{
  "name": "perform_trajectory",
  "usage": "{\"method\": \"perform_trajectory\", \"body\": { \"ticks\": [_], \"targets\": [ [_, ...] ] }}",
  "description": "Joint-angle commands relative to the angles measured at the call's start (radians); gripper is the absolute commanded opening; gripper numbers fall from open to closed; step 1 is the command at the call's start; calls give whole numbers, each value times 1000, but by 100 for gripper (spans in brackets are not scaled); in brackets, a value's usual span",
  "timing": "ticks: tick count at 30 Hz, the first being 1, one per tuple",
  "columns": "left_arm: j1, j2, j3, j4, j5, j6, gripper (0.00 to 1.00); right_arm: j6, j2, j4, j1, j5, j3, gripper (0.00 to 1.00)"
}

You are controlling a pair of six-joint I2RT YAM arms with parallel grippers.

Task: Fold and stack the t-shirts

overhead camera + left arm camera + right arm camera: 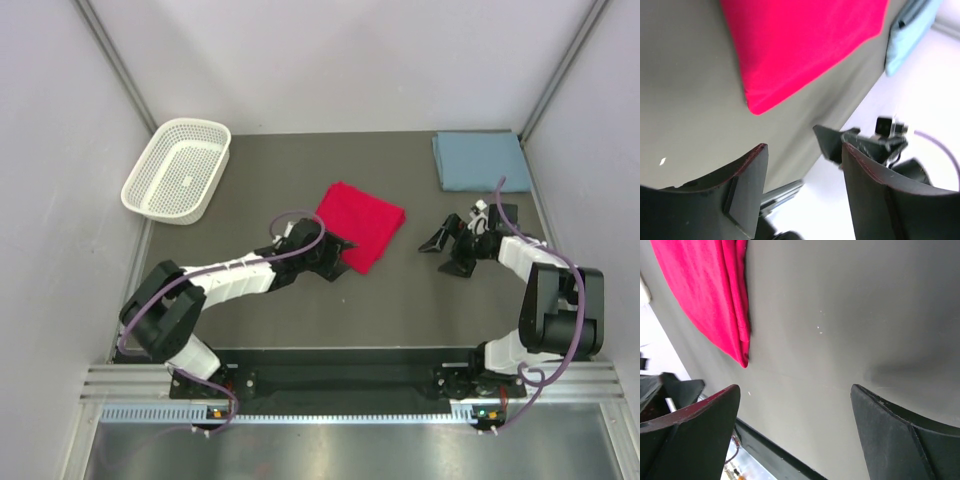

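A bright red t-shirt (362, 225) lies folded into a square near the middle of the dark table, and it also shows in the left wrist view (800, 45) and the right wrist view (705, 295). The blue-grey t-shirt (478, 160) lies folded flat at the back right corner, apart from the red one; its edge (907, 30) shows in the left wrist view. My left gripper (345, 260) (805, 150) is open and empty, just off the red shirt's near corner. To the right of the red shirt, my right gripper (443, 255) (795, 395) stands wide open over bare table.
A white mesh basket (178, 168) sits at the back left. Grey walls close in the table on three sides. The arm bases and a metal rail (340, 385) run along the near edge.
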Motion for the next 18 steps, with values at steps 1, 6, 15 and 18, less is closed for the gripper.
{"method": "perform_trajectory", "body": {
  "ticks": [1, 6, 15, 18],
  "targets": [
    [-24, 56, -20, 103, -73, -219, 65, 7, -38, 51, 6, -6, -4, 92],
    [-69, 74, -5, 49, -145, -227, 63, 2, -38, 40, 8, -9, 11, 92],
    [-87, 143, -28, 104, -176, -176, 62, -3, -21, 28, 8, -17, 43, 93],
    [-90, 162, -34, 141, -193, -133, 63, -1, -13, 31, 8, -18, 48, 93]
  ]
}}
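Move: The red t-shirt, folded into a compact rectangle, has its middle about 7 cm ahead of the left hand, 2 cm to its right and some 9 cm below. Its near right corner lies about 3 cm back and 5 cm to the right of that hand. The folded blue cloth is farther off, some 23 cm ahead and 32 cm right. From the right hand, the t-shirt is about 7 cm ahead, 19 cm to the left and 4 cm lower. Down towards the level of the folded red t-shirt, by its near edge, goes the left hand, sinking about 6 cm almost straight, with only a slight drift to the right and partly back. The wrist turns some 10 degrees, mostly counter-clockwise, while the fingers stay roughly two-thirds open, holding nothing; no touch can be made out. ##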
